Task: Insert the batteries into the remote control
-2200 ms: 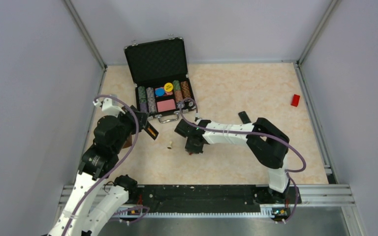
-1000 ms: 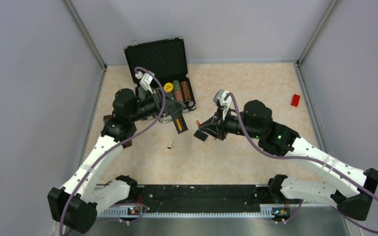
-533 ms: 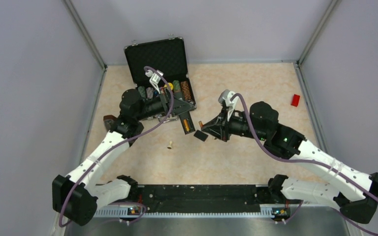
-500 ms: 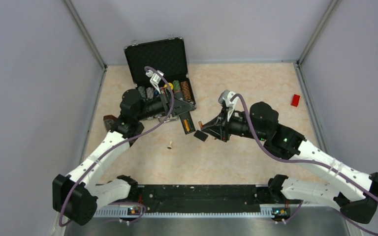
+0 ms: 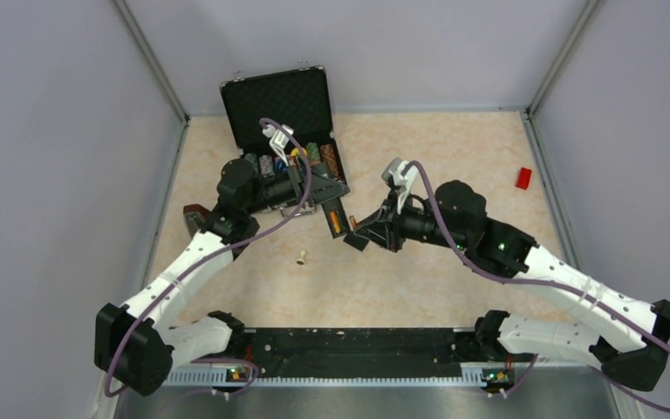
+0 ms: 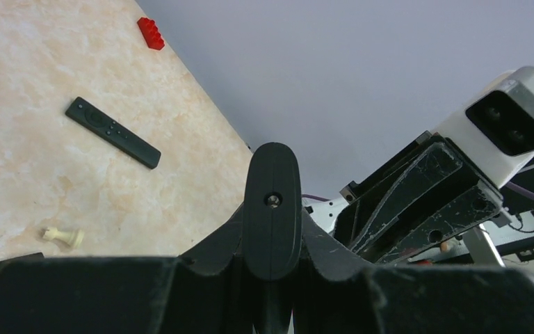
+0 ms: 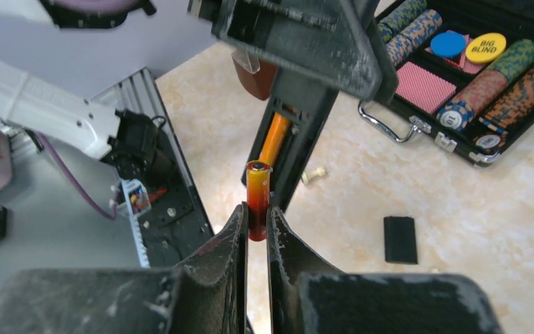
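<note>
My left gripper (image 5: 318,194) is shut on the remote control (image 5: 335,218) and holds it in the air, its open battery bay facing my right gripper. One red-orange battery (image 7: 276,136) lies in the bay. My right gripper (image 7: 256,216) is shut on the second battery (image 7: 257,184), upright, its metal end just in front of the remote's (image 7: 299,153) lower end. In the left wrist view the remote (image 6: 271,188) sticks out end-on from my left gripper (image 6: 271,236). The small black back cover (image 7: 399,239) lies on the table.
An open black case of poker chips (image 5: 290,131) stands at the back left, also in the right wrist view (image 7: 459,69). A cream peg (image 5: 301,257) lies on the table. A second slim black bar (image 6: 113,131) and a red brick (image 5: 523,177) lie to the right.
Both arms have risen and come together over the table's middle. The left brought the remote rightward. The right lifted the battery from the table and closed in on the remote's open bay.
</note>
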Controlling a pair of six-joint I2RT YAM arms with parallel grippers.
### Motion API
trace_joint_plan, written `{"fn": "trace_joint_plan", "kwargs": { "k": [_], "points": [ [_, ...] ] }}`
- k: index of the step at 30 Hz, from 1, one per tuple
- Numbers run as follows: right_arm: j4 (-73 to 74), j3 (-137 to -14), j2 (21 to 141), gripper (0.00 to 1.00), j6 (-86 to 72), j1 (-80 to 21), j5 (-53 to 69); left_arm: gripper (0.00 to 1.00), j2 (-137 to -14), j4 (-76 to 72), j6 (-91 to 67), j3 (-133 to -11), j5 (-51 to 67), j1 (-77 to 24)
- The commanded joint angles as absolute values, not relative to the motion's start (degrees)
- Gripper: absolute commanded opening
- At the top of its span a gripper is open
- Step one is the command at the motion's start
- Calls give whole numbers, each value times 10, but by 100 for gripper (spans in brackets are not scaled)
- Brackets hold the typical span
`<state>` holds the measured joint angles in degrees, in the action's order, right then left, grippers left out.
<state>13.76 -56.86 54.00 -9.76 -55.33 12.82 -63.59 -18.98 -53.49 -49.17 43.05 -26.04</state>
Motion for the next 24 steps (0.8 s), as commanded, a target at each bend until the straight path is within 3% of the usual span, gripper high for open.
{"fn": "trace_joint_plan", "kwargs": {
  "k": [1,6,10,24],
  "points": [
    [225,-689,605,0,-209,-558,90,0,-654,-225,-596,-487,400,-266],
    [328,-754,637,0,-338,-555,36,0,-685,-235,-655,-476,409,-266],
    [389,-767,660,0,-414,-534,71,0,-702,-229,-646,-470,413,-267],
    [454,-754,751,0,-438,-531,90,0,-748,-230,-607,-446,448,-277]
  ]
}}
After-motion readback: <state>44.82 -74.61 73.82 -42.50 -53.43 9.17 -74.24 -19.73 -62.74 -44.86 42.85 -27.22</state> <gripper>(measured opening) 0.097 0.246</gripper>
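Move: The remote's empty battery slot lies about 4 cm left of the right hand and 1 cm ahead, roughly level; the loaded battery sits some 5 cm left and 1 cm ahead. The battery cover lies on the table about 13 cm ahead, in line sideways, some 28 cm below the right hand. From the left hand, holding the remote, the second battery is about 7 cm back and 4 cm right, roughly level. The second battery, still pinched in the right fingers, first rises about 2 cm, then sinks past its start to some 7 cm below it, while the wrist rolls about 45 degrees, forward side down, with the fingers dipping and swinging clockwise. The left hand keeps hold of the remote, lowering it and shifting slightly forward and right, tilting its far end down, so that the slot closes in on the battery. ##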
